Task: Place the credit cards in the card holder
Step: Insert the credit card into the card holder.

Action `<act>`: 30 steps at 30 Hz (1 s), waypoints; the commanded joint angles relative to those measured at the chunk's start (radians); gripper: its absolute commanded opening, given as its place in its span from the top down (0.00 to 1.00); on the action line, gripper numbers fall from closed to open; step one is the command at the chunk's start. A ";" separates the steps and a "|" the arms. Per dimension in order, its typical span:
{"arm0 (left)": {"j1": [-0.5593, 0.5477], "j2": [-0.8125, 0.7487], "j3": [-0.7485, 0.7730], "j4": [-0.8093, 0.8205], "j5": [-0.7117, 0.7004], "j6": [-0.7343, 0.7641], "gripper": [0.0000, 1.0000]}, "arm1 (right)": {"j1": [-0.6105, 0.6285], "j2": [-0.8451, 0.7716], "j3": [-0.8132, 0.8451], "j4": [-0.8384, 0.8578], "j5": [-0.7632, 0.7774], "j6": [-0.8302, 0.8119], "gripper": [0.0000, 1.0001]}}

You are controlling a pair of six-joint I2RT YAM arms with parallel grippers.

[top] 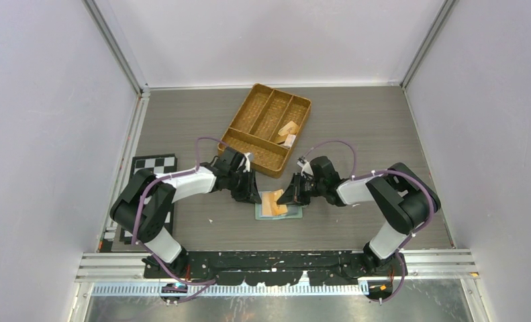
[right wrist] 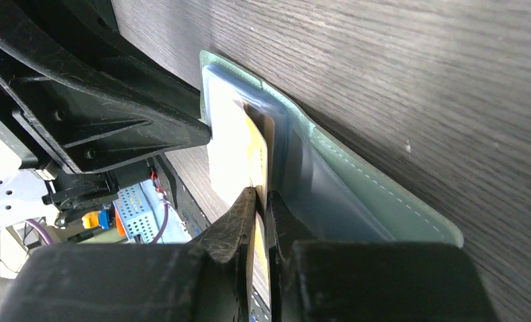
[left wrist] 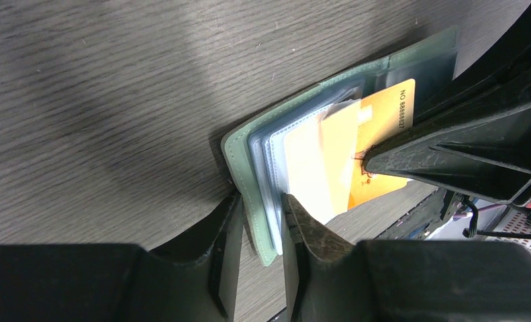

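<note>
The sage-green card holder (top: 296, 215) lies open on the table between both arms, its clear sleeves (left wrist: 266, 144) fanned out. My left gripper (left wrist: 262, 201) pinches the edge of the green cover (left wrist: 239, 154) and the sleeves. An orange credit card (left wrist: 383, 121) sits partly inside a sleeve, a paler card (left wrist: 303, 174) next to it. My right gripper (right wrist: 262, 193) is on the card's (right wrist: 257, 144) outer end, its jaws nearly together on either side. The two grippers, left (top: 252, 194) and right (top: 296, 196), face each other across the card holder (right wrist: 383, 201).
A woven brown divided tray (top: 269, 127) stands just behind the card holder, with small tan items (top: 288, 131) in one compartment. A checkerboard sheet (top: 154, 164) lies at the table's left edge. White walls enclose three sides.
</note>
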 commanded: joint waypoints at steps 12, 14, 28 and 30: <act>-0.009 0.018 -0.028 0.006 -0.017 0.026 0.74 | 0.045 0.052 -0.092 0.170 0.161 0.107 0.79; -0.008 0.013 -0.032 0.004 -0.020 0.026 0.74 | 0.049 0.038 -0.097 0.162 0.168 0.109 0.76; -0.008 -0.042 -0.030 -0.013 -0.034 0.025 0.68 | 0.061 -0.176 0.030 -0.309 0.310 -0.074 0.59; -0.008 -0.057 -0.031 -0.019 -0.038 0.025 0.65 | 0.066 -0.191 0.045 -0.353 0.330 -0.087 0.56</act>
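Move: The right fingertips still have the right part of the orange credit card, its middle about 1 cm to their left, 1 cm back and 1 cm below. The open card holder lies under it, its middle about 1 cm back and 2 cm below this hand. The wooden tray's middle is some 26 cm ahead and 4 cm left. From the left hand, at the holder's left edge, the card lies about 5 cm right and 1 cm below; the holder's middle is 6 cm right, 1 cm back and 2 cm below. The right fingers let go of the orange card at its pocket: they sink about half a centimetre while spreading steadily to nearly half open and turning some 5 degrees clockwise, then back off about 1.5 cm to the right and rise a little, tips tilting some 10 degrees steeper. The left hand stays at the holder's left edge, fingers astride it. ##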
